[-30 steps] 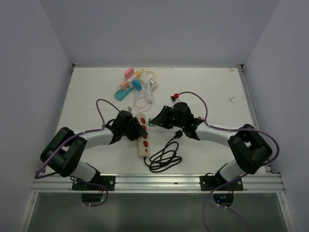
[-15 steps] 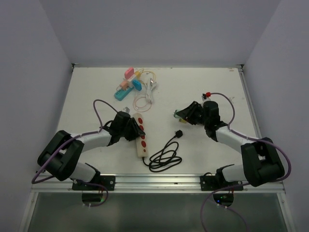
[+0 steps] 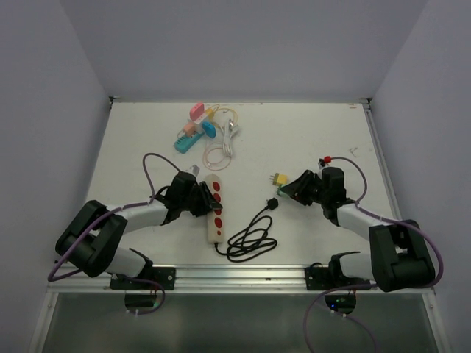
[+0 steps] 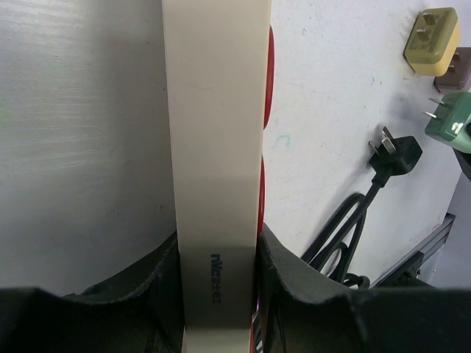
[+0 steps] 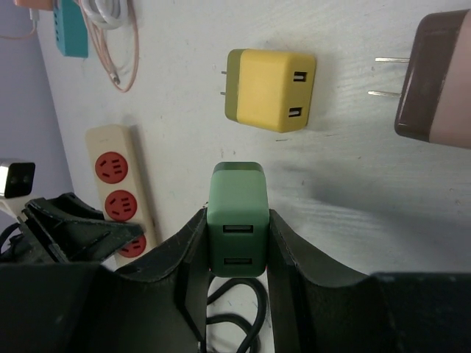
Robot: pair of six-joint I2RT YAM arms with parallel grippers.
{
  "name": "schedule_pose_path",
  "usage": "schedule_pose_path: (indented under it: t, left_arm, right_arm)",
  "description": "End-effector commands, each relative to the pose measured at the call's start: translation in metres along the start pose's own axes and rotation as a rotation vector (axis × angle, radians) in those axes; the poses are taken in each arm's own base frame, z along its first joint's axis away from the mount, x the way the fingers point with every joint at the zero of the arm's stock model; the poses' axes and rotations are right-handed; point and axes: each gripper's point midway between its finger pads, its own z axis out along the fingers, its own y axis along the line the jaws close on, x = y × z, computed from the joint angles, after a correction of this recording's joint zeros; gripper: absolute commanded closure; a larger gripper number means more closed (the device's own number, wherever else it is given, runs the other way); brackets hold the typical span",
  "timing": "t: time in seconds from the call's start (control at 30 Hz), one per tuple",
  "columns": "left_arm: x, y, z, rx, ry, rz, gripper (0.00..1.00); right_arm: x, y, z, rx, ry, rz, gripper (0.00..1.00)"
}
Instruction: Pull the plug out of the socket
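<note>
The socket is a cream power strip [image 3: 215, 209] with red outlets, lying left of centre. My left gripper [image 3: 197, 200] is shut across its width; in the left wrist view the strip [image 4: 215, 147] runs up between the two fingers of that gripper [image 4: 217, 272]. The plug is a green USB charger [image 5: 237, 213], clear of the strip and clamped between the fingers of my right gripper [image 5: 237, 239]. From above, the green plug [image 3: 285, 193] and right gripper [image 3: 289, 191] hang right of centre, well apart from the strip.
A yellow charger [image 3: 277, 179] and a brown charger [image 5: 438, 81] lie loose on the table near the right gripper. The strip's black cord [image 3: 248, 239] coils near the front edge, its black plug [image 3: 272, 204] loose. Coloured adapters and cables [image 3: 204, 129] sit at the back.
The right gripper has swung right, away from the power strip, carrying the green plug. The left gripper has drawn the strip slightly toward the front-left.
</note>
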Motion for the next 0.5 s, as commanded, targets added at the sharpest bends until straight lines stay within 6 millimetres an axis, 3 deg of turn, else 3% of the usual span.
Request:
schedule_pose_path:
  t: [0.0, 0.23, 0.3, 0.33, 0.4, 0.47]
  left_arm:
    - [0.021, 0.021, 0.000, -0.033, 0.071, 0.059, 1.00]
    - [0.026, 0.009, 0.001, 0.047, 0.100, 0.082, 0.99]
    - [0.028, 0.003, 0.001, 0.084, 0.119, 0.093, 0.95]
    - [0.030, 0.003, 0.001, 0.089, 0.129, 0.100, 0.94]
    - [0.032, 0.002, 0.002, 0.098, 0.143, 0.103, 0.87]
    - [0.033, 0.003, 0.003, 0.093, 0.148, 0.104, 0.80]
  right_arm:
    - [-0.004, -0.003, -0.001, -0.003, 0.001, -0.024, 1.00]
    - [-0.012, -0.007, 0.017, -0.014, 0.006, 0.012, 0.98]
    - [-0.015, -0.009, 0.019, -0.006, 0.000, 0.012, 0.87]
    - [-0.016, -0.010, 0.018, 0.001, -0.006, 0.003, 0.71]
    - [-0.022, -0.013, 0.014, 0.038, -0.029, -0.026, 0.48]
    - [-0.022, -0.020, 0.006, 0.097, -0.032, -0.037, 0.37]
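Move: On bare table about 4 cm below the right hand, 1 cm ahead and 1 cm to its right, is the spot for the held green plug. From that hand the yellow plug lies some 6 cm ahead and 1 cm left, the pink plug 4 cm ahead and 6 cm right, the black cord plug 2 cm back and 4 cm left, all about 3 cm lower. The left hand has that spot roughly 25 cm to its right, 4 cm ahead and 2 cm below. Lowering the still-held green plug about 2.5 cm onto the table beside the yellow plug, the right hand drifts 1 cm right, stops, then spreads its fingers to let go. The left hand keeps its grip on the power strip and draws it some 2 cm back and to the right, turning a few degrees clockwise. ##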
